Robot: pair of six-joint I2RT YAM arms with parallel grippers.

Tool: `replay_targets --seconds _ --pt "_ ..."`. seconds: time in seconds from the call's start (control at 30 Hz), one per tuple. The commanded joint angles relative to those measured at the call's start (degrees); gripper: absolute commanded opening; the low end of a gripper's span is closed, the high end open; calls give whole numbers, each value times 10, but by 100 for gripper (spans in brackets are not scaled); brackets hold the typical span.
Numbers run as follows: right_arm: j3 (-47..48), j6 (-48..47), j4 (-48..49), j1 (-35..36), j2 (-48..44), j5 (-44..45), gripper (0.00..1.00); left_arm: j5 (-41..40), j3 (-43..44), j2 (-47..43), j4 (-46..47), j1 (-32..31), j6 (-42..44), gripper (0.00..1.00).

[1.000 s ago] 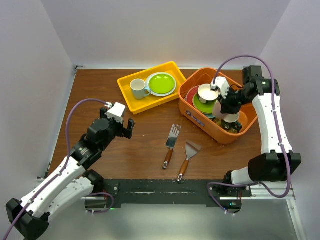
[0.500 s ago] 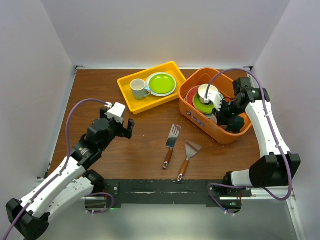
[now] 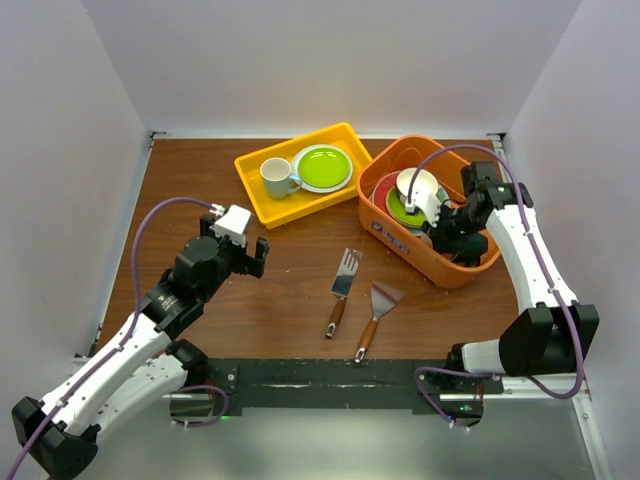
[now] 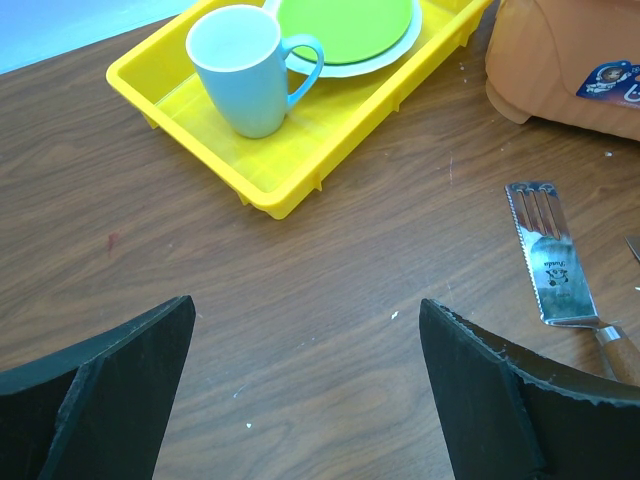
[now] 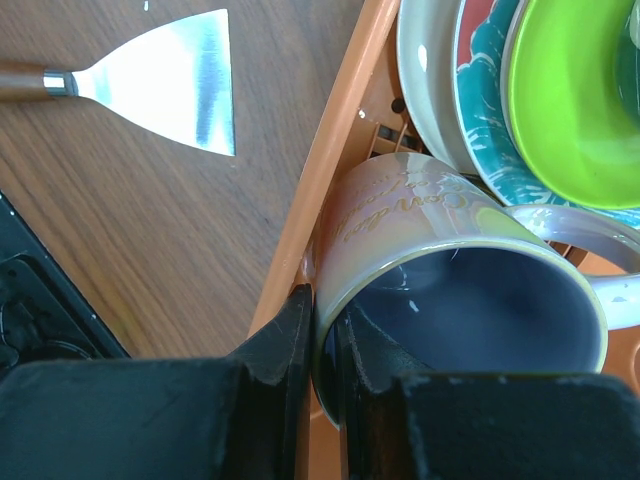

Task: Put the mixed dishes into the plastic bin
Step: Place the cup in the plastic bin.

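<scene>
The orange plastic bin stands at the right of the table. Inside it lie stacked plates with a small white bowl on top. My right gripper is down in the bin's near right corner, shut on the rim of a mug, pale peach outside and dark inside. One finger is inside the rim, the other outside against the bin wall. A lime plate, a teal patterned plate and a cream plate lie beside the mug. My left gripper hangs open over bare wood.
A yellow tray at the back holds a white mug with a pale-blue handle and a lime green plate. Two wooden-handled spatulas lie on the table in front of the bin.
My right gripper has come down and toward the bin's near right corner with the mug, from above the plates to inside the bin. The left arm has not moved.
</scene>
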Motion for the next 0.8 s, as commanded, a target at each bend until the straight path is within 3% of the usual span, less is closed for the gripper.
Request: replay_targets --seconds 0.0,0.53,0.77 --pt "21 7 4 5 -31 6 0 4 1 -4 24 3 3 100" --pt "185 96 30 5 -22 41 0 4 1 -7 24 3 2 100" --pt "198 146 73 4 -1 64 0 3 1 -8 24 4 2 100"
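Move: My right hand still pinches the pinkish cup by its rim, low in the near part of the plastic bin; the bin's middle lies about 8 cm ahead of that hand and some 8 below. The green plate is around 9 cm ahead and 6 left, the white cup about 13 ahead and 6 left, and the dark green cup sits some 5 cm to the right, level and lower. From my left hand, the bin's middle is about 40 cm right and 8 ahead. After a brief pause I lift the pinkish cup back up out of the bin's near part with my right hand, rising about 9 cm and, as I climb, drifting some 4 cm forward over the middle of the bin. My wrist swings the fingertips forward by roughly 15 degrees and turns a little clockwise, while the fingers keep their pinch on the rim. ##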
